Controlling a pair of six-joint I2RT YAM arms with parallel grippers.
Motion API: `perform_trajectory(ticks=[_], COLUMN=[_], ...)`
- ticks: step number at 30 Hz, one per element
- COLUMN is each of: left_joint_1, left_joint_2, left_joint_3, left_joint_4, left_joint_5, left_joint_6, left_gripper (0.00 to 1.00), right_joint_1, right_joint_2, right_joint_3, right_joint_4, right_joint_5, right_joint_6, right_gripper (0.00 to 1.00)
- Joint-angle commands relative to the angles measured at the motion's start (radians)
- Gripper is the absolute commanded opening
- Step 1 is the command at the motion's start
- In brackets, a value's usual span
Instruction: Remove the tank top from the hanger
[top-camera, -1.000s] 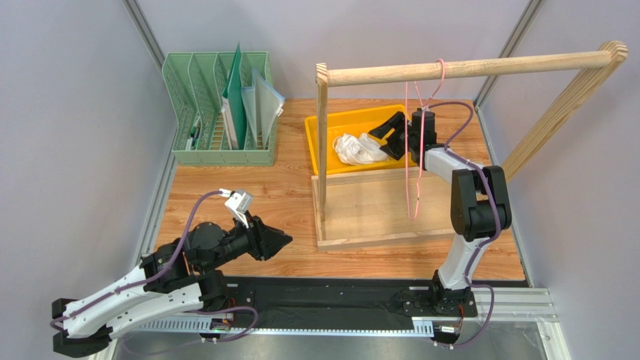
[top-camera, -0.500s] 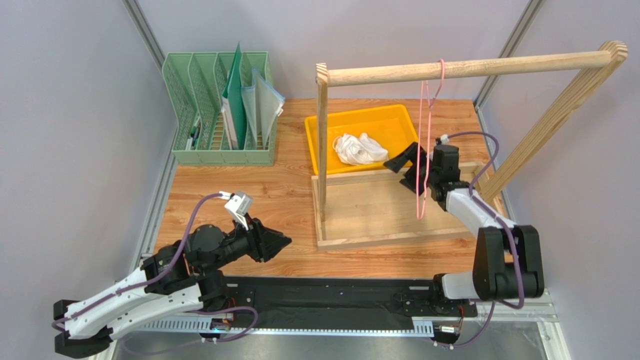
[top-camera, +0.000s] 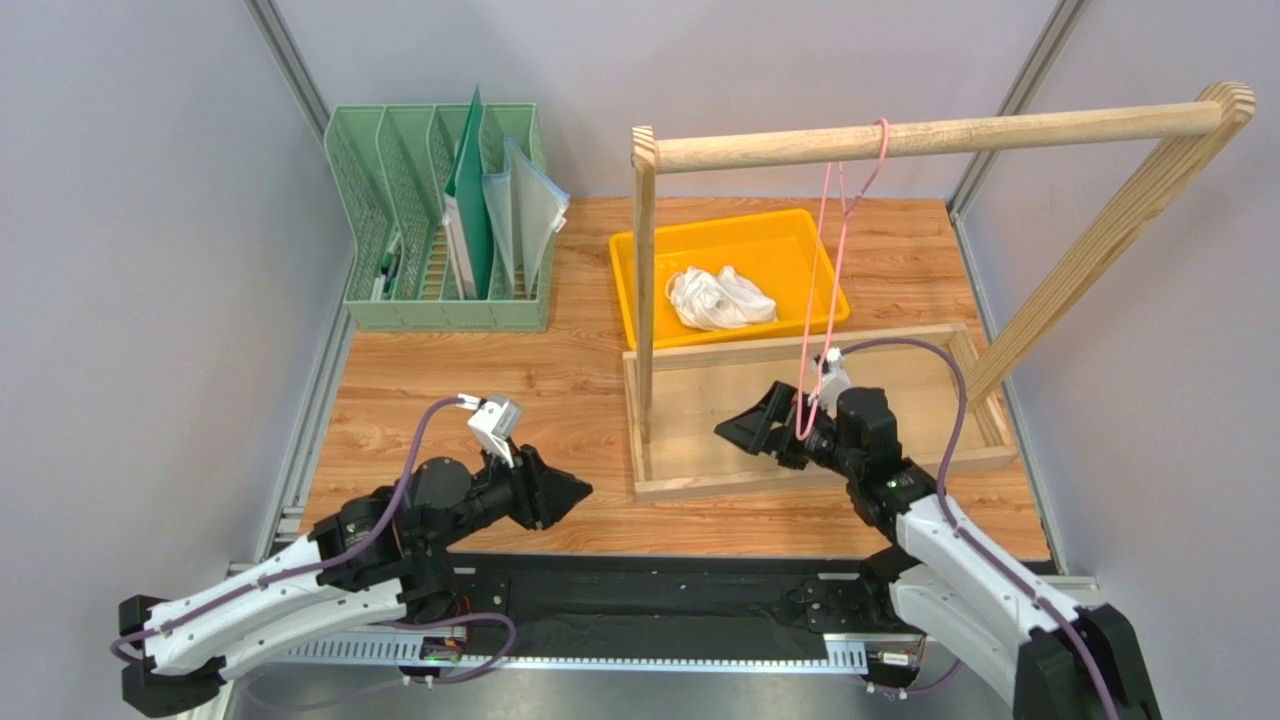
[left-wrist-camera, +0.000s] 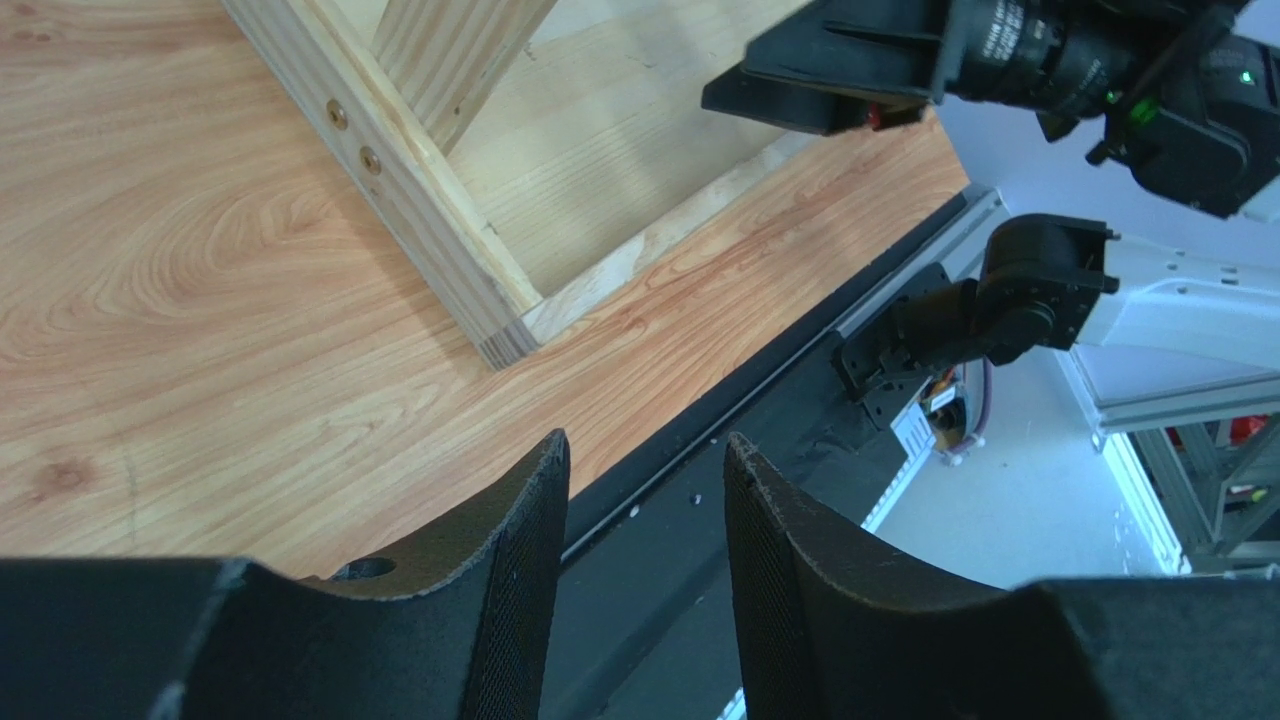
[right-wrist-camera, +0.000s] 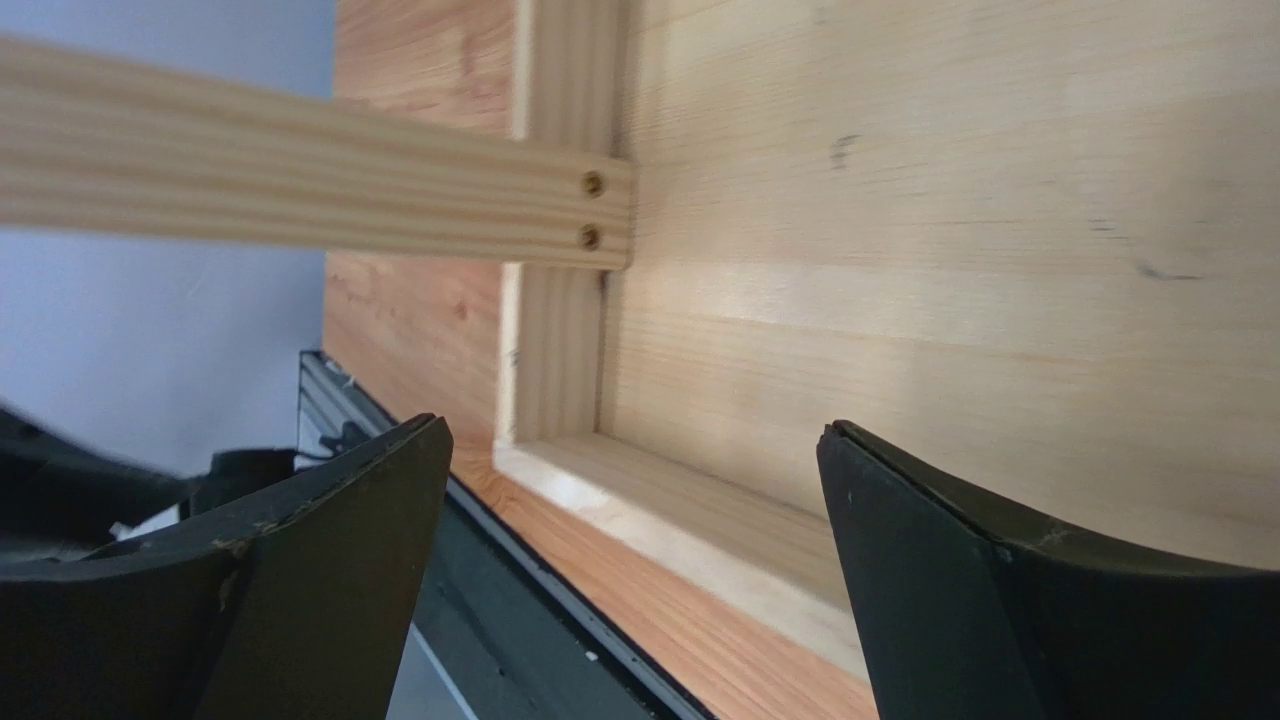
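Note:
The white tank top (top-camera: 720, 297) lies crumpled in the yellow tray (top-camera: 796, 233), off the hanger. The bare pink wire hanger (top-camera: 881, 150) hangs by its hook from the wooden rail, and its lower end reaches down beside my right wrist. My right gripper (top-camera: 742, 431) is open and empty, low over the front edge of the frame's base, pointing left; it also shows in the right wrist view (right-wrist-camera: 631, 435). My left gripper (top-camera: 574, 488) is open a little and empty near the table's front edge; the left wrist view (left-wrist-camera: 646, 443) shows a gap between its fingers.
The wooden rail frame (top-camera: 932, 138) stands on a flat wooden base (top-camera: 706, 398) at the right. A green file rack (top-camera: 436, 225) with folders stands at the back left. A black mounting rail (top-camera: 661, 593) runs along the near edge.
My right gripper has pulled back from the tray to the front of the frame's base, leaving the tank top in the tray. The hanger has swung. The left arm came down slightly.

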Motion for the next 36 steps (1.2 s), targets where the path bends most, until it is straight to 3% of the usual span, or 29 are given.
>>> perform_trajectory(ticks=[1, 10, 17, 20, 36], left_joint_1=[-0.002, -0.002, -0.002, -0.002, -0.002], left_joint_2=[-0.023, -0.157, -0.464, -0.396, -0.368], left_joint_3=[-0.080, -0.316, -0.459, -0.490, -0.495], left_joint_4=[0.119, 0.283, 0.248, 0.307, 0.283], left_joint_5=[-0.001, 0.033, 0.063, 0.097, 0.056], left_joint_6=[-0.044, -0.133, -0.185, -0.176, -0.176], left_gripper=[0.49, 0.49, 0.49, 0.49, 0.48], right_joint_1=[0.085, 0.160, 0.175, 0.179, 0.198], right_joint_2=[-0.165, -0.437, -0.779, -0.917, -0.888], right_joint_3=[-0.068, -0.332, -0.381, -0.381, -0.384], right_joint_4=[0.091, 0.126, -0.141, -0.260, -0.308], right_joint_5=[0.038, 0.081, 0.146, 0.169, 0.267], right_joint_6=[0.013, 0.148, 0.137, 0.126, 0.059], right_gripper=[1.00, 1.00, 1.00, 1.00, 1.00])
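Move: The white tank top already lies in the yellow tray, roughly 24 cm ahead of the empty right hand, 3 cm to its left and 7 cm below. The wooden tray's middle is about 6 cm ahead of that hand, 10 cm to its right and 9 cm below. The bare hanger's middle hangs some 3 cm ahead of the right hand, 5 cm to its right and 18 cm above. From the left hand, the tank top is about 35 cm ahead, 20 cm right and 16 cm below. The right hand, fingers still wide open and empty, draws back about 5 cm from the tank top towards the wooden tray's near rim, dips, rises, then settles 2 to 3 cm higher with its fingertips tilted up some 20 degrees and a slight drift to the right late on. Meanwhile the left hand, half open and empty, sinks about 7 cm straight down beside the tray's near left corner, then comes back up 2 cm as its fingers tip up some 15 degrees, and both hands come almost to rest. ##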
